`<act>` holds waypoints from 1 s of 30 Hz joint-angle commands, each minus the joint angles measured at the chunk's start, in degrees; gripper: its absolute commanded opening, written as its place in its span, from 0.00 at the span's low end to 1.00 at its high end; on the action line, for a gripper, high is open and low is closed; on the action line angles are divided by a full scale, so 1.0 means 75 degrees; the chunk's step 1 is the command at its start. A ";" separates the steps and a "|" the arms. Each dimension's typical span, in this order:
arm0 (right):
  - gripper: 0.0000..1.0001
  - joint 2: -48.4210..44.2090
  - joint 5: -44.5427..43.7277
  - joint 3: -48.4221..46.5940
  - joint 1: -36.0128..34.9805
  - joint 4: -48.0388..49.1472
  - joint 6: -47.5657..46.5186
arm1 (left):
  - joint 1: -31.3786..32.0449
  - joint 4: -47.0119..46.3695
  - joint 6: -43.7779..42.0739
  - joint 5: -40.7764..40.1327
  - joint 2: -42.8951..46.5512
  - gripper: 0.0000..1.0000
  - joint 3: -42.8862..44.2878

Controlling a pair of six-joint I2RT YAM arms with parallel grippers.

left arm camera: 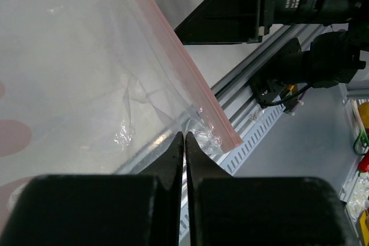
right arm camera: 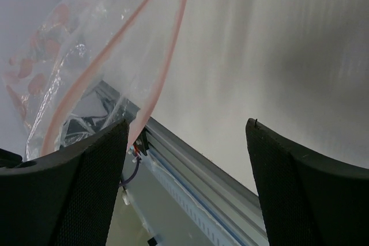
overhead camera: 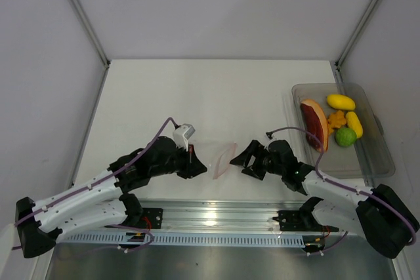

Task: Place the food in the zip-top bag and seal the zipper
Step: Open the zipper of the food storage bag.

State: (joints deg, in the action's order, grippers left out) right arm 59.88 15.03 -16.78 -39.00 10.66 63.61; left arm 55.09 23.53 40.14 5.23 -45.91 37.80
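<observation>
The clear zip-top bag hangs between the two grippers, above the table's front edge. My left gripper is shut on a crinkled corner of it, just below the pink zipper. My right gripper is open just right of the bag, its left finger beside the zipper's lower end; nothing sits between its fingers. The bag's mouth gapes slightly. The food lies in the tray at right: a reddish-brown piece, two yellow pieces, an orange piece and a green lime.
The rigid grey-clear tray sits at the table's right edge. A metal rail with the arm bases runs along the near edge. White walls close in the back and both sides.
</observation>
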 commanded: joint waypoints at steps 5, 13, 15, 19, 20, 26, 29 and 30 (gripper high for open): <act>0.77 0.0980 -0.0140 -0.0622 -0.0331 0.1168 0.0049 | 0.0272 -0.0149 0.0261 0.0181 0.0250 0.01 -0.0001; 0.37 0.1965 -0.0023 -0.0939 -0.0459 0.2001 -0.0173 | 0.0354 0.0050 0.0191 0.0146 0.0672 0.01 -0.0130; 0.17 0.1907 -0.0093 -0.0986 -0.0495 0.1896 -0.0325 | 0.0354 0.0167 0.0144 0.0064 0.0765 0.01 -0.0153; 0.02 0.1217 -0.0479 -0.1487 -0.0682 0.0879 -0.0957 | 0.0389 0.0472 0.0050 -0.0135 0.0930 0.11 -0.0142; 0.00 0.1053 -0.0608 -0.1617 -0.0798 0.0273 -0.1121 | 0.0424 0.0577 0.0039 -0.0251 0.0976 0.16 -0.0095; 0.00 -0.0141 -0.1932 -0.2636 -0.1326 -0.2040 -0.2258 | 0.0576 0.0893 -0.0183 -0.0651 0.1246 0.57 0.0314; 0.00 -0.0459 -0.2004 -0.2872 -0.1350 -0.2556 -0.2505 | 0.0646 0.0929 -0.0324 -0.0663 0.1188 0.69 0.0561; 0.00 -0.0507 -0.2004 -0.2896 -0.1385 -0.2604 -0.2529 | 0.0670 0.0906 -0.0359 -0.0663 0.1130 0.72 0.0735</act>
State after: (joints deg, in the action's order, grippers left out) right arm 57.69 3.86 -36.23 -48.93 -1.34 48.88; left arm 59.18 30.35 39.38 1.58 -37.12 38.81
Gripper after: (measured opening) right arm 0.007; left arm 0.687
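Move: About 5 cm to the right hand's left and 2 cm ahead, roughly level with it, lies the middle of the pink zipper strip along the bag's mouth. The clear bag body is some 10 cm left and 6 ahead of that hand, the left fingertips about 13 cm left and 8 higher. From the left hand, which still holds the film, the strip is about 8 cm right, 3 ahead and 8 below. Sliding about 4 cm left and 2 cm forward at near-constant height, the right hand brings its open fingers to the bag's mouth, pinches one pink lip between the tips, then draws it up some 10 cm, tipping its fingers upward about 20 degrees. Meanwhile the left hand eases back and up a couple of centimetres, then opens about two-thirds, drifting left as it lets go of the film. ##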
